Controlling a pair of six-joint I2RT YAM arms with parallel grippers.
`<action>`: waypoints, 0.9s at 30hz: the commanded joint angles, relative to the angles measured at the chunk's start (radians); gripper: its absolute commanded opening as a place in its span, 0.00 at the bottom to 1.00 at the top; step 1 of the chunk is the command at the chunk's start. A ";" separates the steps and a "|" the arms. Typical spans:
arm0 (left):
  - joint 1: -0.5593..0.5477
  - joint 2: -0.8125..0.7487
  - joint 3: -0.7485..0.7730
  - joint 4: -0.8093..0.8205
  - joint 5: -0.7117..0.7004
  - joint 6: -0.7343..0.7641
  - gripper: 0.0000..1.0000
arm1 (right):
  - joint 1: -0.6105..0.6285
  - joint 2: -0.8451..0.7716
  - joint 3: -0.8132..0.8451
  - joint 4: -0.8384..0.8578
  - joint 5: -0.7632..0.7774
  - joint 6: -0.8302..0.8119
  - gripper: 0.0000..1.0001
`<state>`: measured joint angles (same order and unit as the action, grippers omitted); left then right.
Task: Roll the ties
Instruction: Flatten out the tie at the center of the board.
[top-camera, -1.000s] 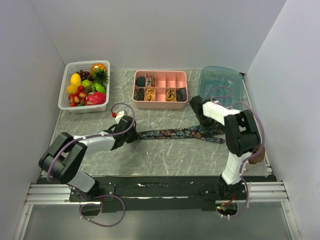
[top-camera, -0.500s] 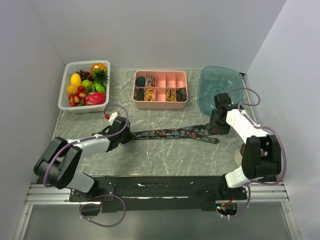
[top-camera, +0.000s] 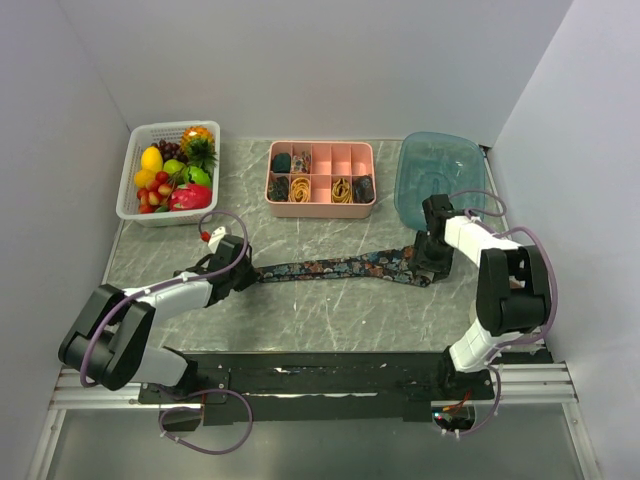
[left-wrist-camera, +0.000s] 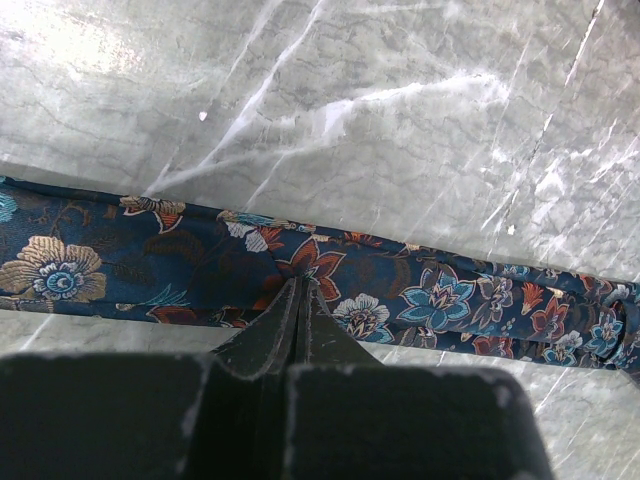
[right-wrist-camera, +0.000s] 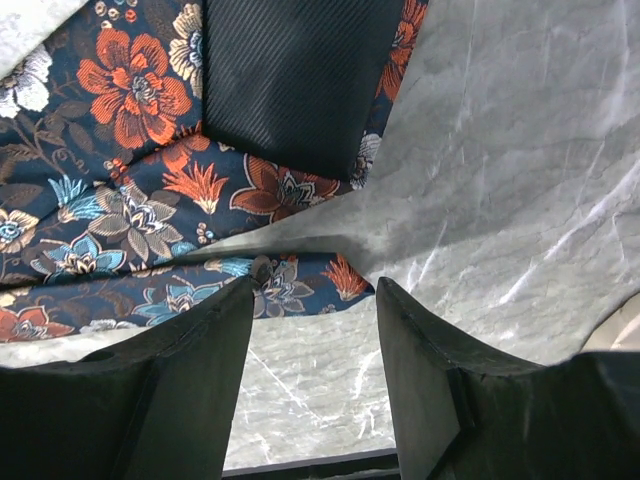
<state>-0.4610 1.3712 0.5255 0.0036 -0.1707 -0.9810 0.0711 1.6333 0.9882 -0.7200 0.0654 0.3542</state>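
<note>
One tie (top-camera: 340, 268), dark navy with a reddish, blue and tan flower pattern, lies stretched left to right across the middle of the marble table. My left gripper (top-camera: 243, 272) is at its narrow left end. In the left wrist view its jaws are pinched together on the fabric of the tie (left-wrist-camera: 440, 300), at the left gripper's tips (left-wrist-camera: 300, 285). My right gripper (top-camera: 430, 262) stands open over the wide right end. There the tie (right-wrist-camera: 120, 200) is folded over so its black lining (right-wrist-camera: 290, 80) shows. A corner of cloth lies between the right gripper's tips (right-wrist-camera: 312, 300), untouched on the right side.
A white basket of toy fruit (top-camera: 168, 172) stands at the back left. A pink compartment tray (top-camera: 320, 172) at the back middle holds dark rolls and yellow bands. A teal plastic tub (top-camera: 440, 175) sits at the back right, just behind the right gripper.
My right gripper has opened and let go of the tie's wide end, and it has turned roughly in place. My left gripper has drawn the tie leftward.
</note>
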 joint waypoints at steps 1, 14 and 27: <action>0.004 -0.001 -0.021 -0.083 -0.021 0.031 0.01 | -0.002 0.026 -0.003 0.016 0.013 -0.004 0.59; 0.004 -0.003 -0.013 -0.093 -0.030 0.041 0.01 | 0.001 0.051 -0.005 0.028 0.010 -0.004 0.18; 0.002 0.011 -0.005 -0.093 -0.036 0.044 0.01 | 0.022 -0.124 0.059 -0.041 0.034 -0.024 0.00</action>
<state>-0.4614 1.3705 0.5255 0.0036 -0.1730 -0.9634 0.0879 1.6028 0.9894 -0.7292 0.0628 0.3450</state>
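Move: The tie's narrow pointed tip lies right under the right hand's open fingers, about 2 cm below. The broad end's black backing is some 5 cm ahead of it and 1 cm left; the brown-lidded pot is roughly 18 cm right and 7 cm back, and the blue bin's middle some 23 cm ahead and 2 cm right of the hand. From the left hand, the tip is about 45 cm right and level ahead. The right hand sinks about 1 cm, pinches the narrow tip, then lifts nearly 2 cm; left keeps its hold. ##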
